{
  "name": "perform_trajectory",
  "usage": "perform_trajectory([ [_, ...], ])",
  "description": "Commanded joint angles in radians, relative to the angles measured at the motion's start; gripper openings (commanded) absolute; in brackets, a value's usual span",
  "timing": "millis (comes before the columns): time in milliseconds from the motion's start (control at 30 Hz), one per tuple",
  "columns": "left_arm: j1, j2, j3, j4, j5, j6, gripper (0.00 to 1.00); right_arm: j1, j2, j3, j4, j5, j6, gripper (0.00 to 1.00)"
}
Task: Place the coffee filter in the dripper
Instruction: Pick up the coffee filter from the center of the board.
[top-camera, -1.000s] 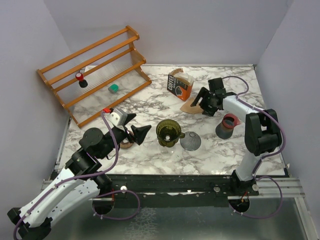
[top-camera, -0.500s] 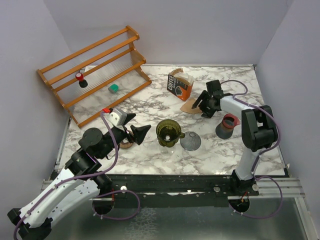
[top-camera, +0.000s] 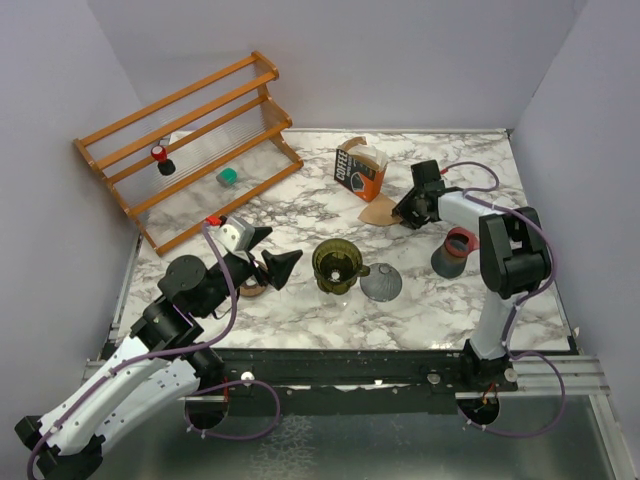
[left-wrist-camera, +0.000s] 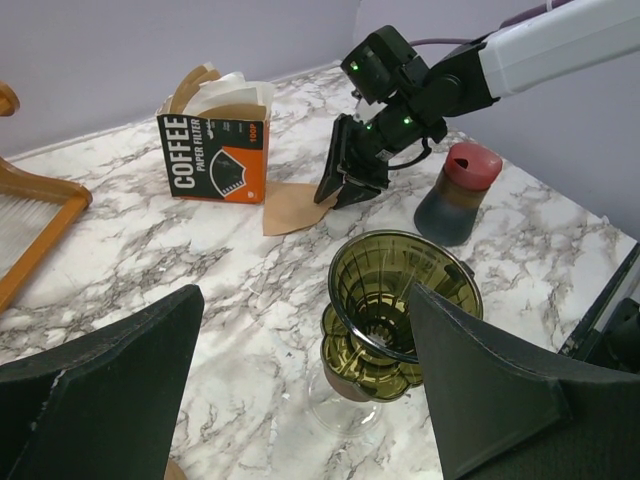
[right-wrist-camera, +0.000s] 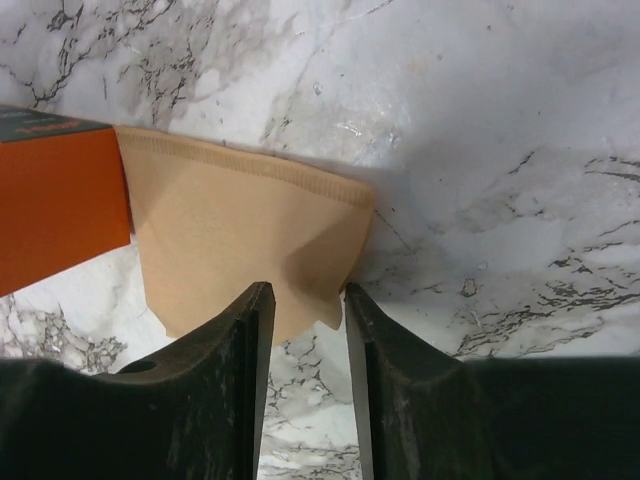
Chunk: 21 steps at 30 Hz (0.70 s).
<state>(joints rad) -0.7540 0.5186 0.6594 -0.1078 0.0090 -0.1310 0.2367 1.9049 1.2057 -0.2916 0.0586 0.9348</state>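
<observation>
A tan paper coffee filter (top-camera: 378, 212) lies flat on the marble table beside the orange box. In the right wrist view the filter (right-wrist-camera: 240, 240) has its near corner between my right gripper's (right-wrist-camera: 308, 300) narrowed jaws, which still show a gap. From the left wrist camera, the right gripper (left-wrist-camera: 335, 195) points down onto the filter (left-wrist-camera: 295, 208). The olive-green glass dripper (top-camera: 337, 265) stands upright mid-table. My left gripper (top-camera: 280, 250) hovers open just left of it, the dripper (left-wrist-camera: 400, 300) lying ahead between its wide fingers.
An orange coffee filter box (top-camera: 360, 168) stands behind the filter. A dark container with a red lid (top-camera: 455, 250) sits right of the dripper, a grey ribbed cone (top-camera: 381, 283) in front. A wooden rack (top-camera: 190, 140) fills the back left.
My right gripper has lowered toward the filter's edge and its jaws have narrowed around the filter's corner. The left arm and dripper have not moved.
</observation>
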Motion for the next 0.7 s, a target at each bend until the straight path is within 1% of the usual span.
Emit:
perform_trajectory([
  [0,0.005,0.005,-0.005,-0.008,0.013,0.002,0.85,0.001,0.055,-0.003,0.011,0.048,0.02,0.35],
  [233,0.005,0.009,-0.005,-0.008,0.013,0.003,0.85,-0.002,0.057,-0.013,0.029,0.044,0.018,0.02],
  [267,0.005,0.01,-0.005,-0.008,0.013,0.004,0.85,-0.002,0.051,-0.015,0.032,0.044,0.018,0.01],
  [467,0.005,0.017,-0.004,-0.009,0.013,0.004,0.85,-0.005,0.008,-0.024,0.036,0.047,0.002,0.0],
  [667,0.006,0.022,-0.002,-0.005,0.0,0.008,0.85,-0.004,-0.091,-0.03,0.016,0.055,-0.039,0.0],
])
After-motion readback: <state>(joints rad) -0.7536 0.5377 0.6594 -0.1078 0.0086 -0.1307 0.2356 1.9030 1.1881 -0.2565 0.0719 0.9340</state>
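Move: The coffee filter lies flat on the board, its middle about 4 cm left and 3 cm ahead of the right hand, 1 cm below; its near right corner is already between the half-open fingertips. The coffee box stands some 10 cm left and 9 cm ahead, the red-rimmed bottle 11 cm right and 12 cm back, the dripper 14 cm left, 16 cm back and 9 cm higher. From the left hand the filter is about 26 cm ahead, 21 cm right and 29 cm below. The filter's near right edge gets pinched: the right hand eases about 1 cm forward and half a centimetre down at the board while its fingers go from half open to fully shut on the paper. It then stays low, wrist unturned, and right at the end begins to rise and draw back a few millimetres, keeping the pinch. ##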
